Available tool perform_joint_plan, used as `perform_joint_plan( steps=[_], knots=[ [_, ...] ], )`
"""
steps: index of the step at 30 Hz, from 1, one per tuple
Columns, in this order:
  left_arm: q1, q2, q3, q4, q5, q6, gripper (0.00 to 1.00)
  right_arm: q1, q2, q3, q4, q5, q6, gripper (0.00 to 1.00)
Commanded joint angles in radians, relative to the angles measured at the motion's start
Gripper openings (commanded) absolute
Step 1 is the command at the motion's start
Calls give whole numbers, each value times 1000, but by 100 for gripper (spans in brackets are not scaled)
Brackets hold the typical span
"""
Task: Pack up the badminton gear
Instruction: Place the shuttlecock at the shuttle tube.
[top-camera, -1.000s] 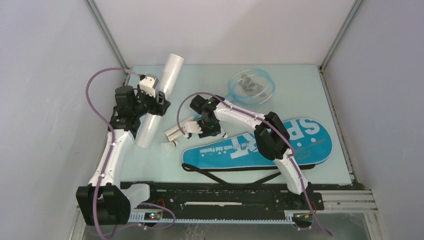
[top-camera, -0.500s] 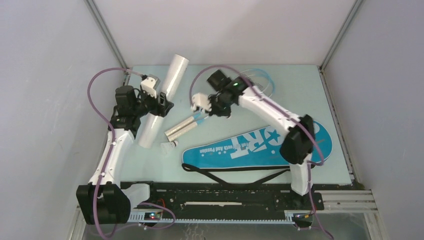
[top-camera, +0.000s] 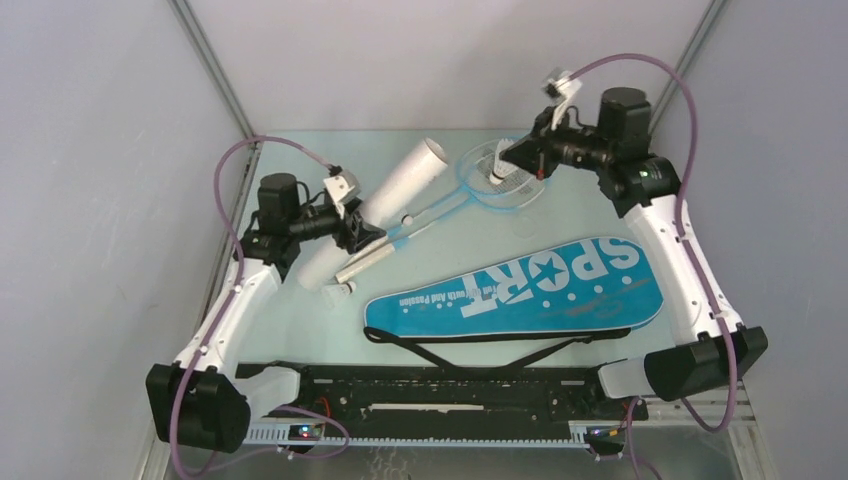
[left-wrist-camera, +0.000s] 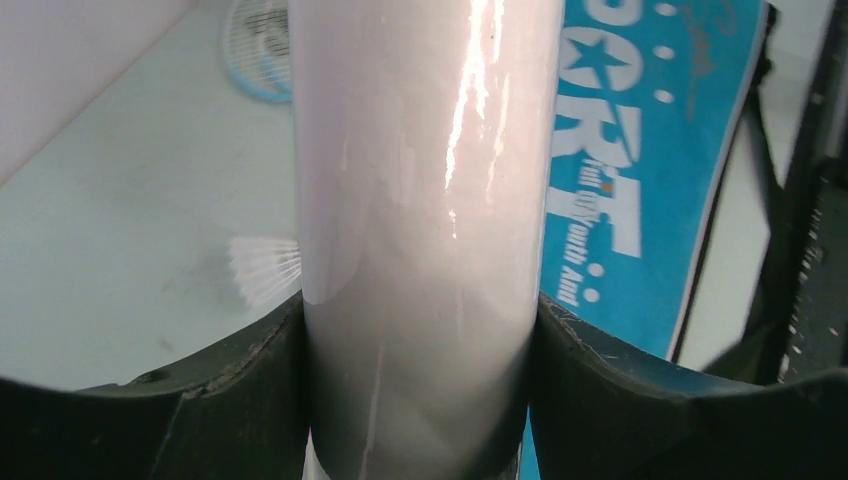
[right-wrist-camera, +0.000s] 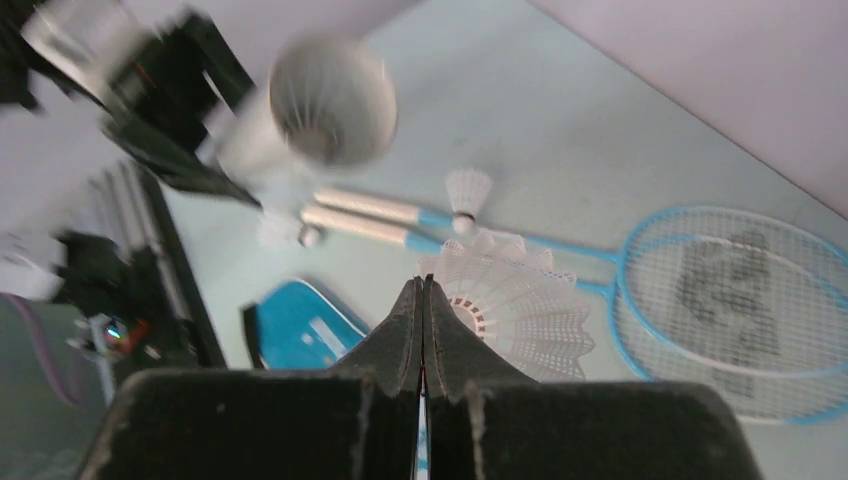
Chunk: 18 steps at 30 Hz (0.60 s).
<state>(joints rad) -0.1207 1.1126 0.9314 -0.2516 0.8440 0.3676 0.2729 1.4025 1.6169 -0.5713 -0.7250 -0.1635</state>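
Observation:
My left gripper (top-camera: 358, 226) is shut on the long white tube (top-camera: 392, 198), its fingers (left-wrist-camera: 245, 370) pressing both sides of the tube (left-wrist-camera: 430, 200). The tube's open end (right-wrist-camera: 335, 100) tilts up and to the right. High at the back right, my right gripper (top-camera: 510, 156) is shut on a white shuttlecock (right-wrist-camera: 520, 305) by its skirt. Two light-blue rackets (top-camera: 505, 172) lie on the table, white handles (top-camera: 368, 260) under the tube. More shuttlecocks lie by the handles (top-camera: 340, 291) and on the shafts (top-camera: 405, 218). The blue SPORT bag (top-camera: 530, 288) lies in front.
The bag's black strap (top-camera: 460, 350) trails toward the near rail. Grey walls close in the table (top-camera: 600, 190) on the left, back and right. The arm bases and a black rail (top-camera: 430, 395) run along the near edge.
My right arm has swung from the table's middle up to the back right, jaws shut on a shuttlecock. My left gripper has tilted the tube's open end rightward.

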Motion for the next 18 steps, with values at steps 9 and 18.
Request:
perform_joint_plan(
  steps=[9,18],
  knots=[
    [-119,-12,-50,-30,193,129,18,-81,-66,-81,470,-277,609,0],
    [-148,2,-49,39,153,36,18,-25,-69,-129,471,-240,610,0]
  ],
)
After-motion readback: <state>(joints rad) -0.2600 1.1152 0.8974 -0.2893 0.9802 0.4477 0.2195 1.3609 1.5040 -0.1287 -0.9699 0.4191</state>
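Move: The shuttle tube's open mouth lies about 14 cm left of the right hand, only some 2 cm ahead and nearly level with it. Under the right hand, some 34 cm down on the table, the racket heads are about 24 cm ahead and 8 cm to its right, and a loose shuttlecock is about 11 cm ahead and 19 cm to its left. From the left hand, the held shuttlecock is roughly 27 cm right, 3 cm ahead and 10 cm up. The tube, still gripped round its body by the left hand, is carried about 5 cm back and 5 cm right while turning some 15 degrees clockwise, bringing its mouth towards the held shuttlecock. The right hand keeps its pinch on the feathers, rises about 6 cm, edges back and slightly left, and tilts some 25 degrees until its fingers point nearly level, cork towards the mouth. ##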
